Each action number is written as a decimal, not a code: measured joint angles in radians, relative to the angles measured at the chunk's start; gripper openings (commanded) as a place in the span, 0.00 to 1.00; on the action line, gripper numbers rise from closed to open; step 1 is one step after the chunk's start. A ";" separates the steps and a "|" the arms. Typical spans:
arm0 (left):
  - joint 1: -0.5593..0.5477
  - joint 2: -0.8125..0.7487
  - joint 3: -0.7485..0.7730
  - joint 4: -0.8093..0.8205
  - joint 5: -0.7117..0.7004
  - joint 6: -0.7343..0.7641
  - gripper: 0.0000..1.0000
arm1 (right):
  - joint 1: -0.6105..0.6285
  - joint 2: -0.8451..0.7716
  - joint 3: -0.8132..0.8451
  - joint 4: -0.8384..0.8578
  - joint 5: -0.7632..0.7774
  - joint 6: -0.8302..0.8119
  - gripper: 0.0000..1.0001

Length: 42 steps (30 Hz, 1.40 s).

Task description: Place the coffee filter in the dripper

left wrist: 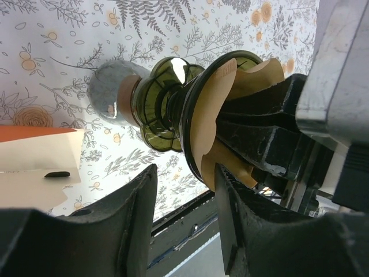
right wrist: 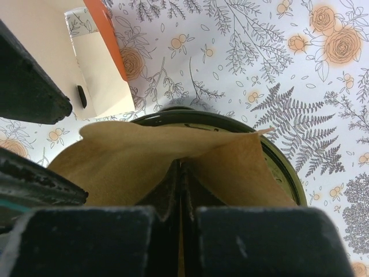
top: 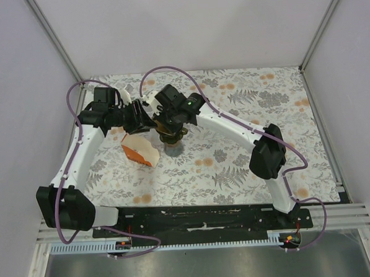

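Observation:
The dark green dripper point(top: 171, 139) stands on a clear glass vessel on the floral table cloth at mid table. The tan coffee filter point(right wrist: 127, 156) lies in its mouth, bent up around my right gripper point(right wrist: 183, 173), which is shut on the filter's middle fold from above. The dripper's rim point(right wrist: 282, 167) shows round the paper. In the left wrist view the dripper point(left wrist: 164, 107) and the filter point(left wrist: 207, 121) appear side-on, with the right gripper's fingers point(left wrist: 259, 135) inside the cone. My left gripper point(left wrist: 184, 196) is open and empty, its jaws just beside the dripper's rim.
An orange and white wedge-shaped carton point(top: 139, 150) lies on the table just left of the dripper, and it also shows in the right wrist view point(right wrist: 95, 69). Both arms crowd over the dripper point(top: 149, 115). The black base rail point(top: 201, 218) runs along the near edge.

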 measured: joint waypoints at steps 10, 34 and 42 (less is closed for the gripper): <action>0.000 0.010 0.011 0.000 -0.009 0.001 0.49 | -0.015 -0.018 0.015 -0.003 -0.013 -0.014 0.01; 0.000 0.020 0.055 -0.003 -0.028 0.010 0.52 | -0.055 -0.115 0.040 0.012 -0.147 -0.013 0.37; 0.000 0.029 0.056 -0.003 -0.029 0.011 0.52 | -0.054 -0.372 -0.163 0.176 -0.016 0.027 0.68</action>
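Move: The dripper's cone lies right under the right hand, its middle about 4 cm below and 1 cm to the right; the coffee filter is in its mouth, roughly level with the shut fingers. The server stands some 11 cm below that hand, the coffee box about 10 cm to its left and 13 cm below. From the left hand the filter is about 5 cm to the right, 2 cm ahead and 4 cm below. The coffee filter, pinched at 0 cm of gap inside the dripper's mouth, is let go: the right hand first eases up a couple of centimetres still shut, then opens to just over half while rising, and finally pulls away fast, up and rightward, about 15 cm in all. Its left side lifts and its fingers tip up, some 20 degrees together. The left hand, half open beside the filter's edge, drifts about 1 cm forward. ##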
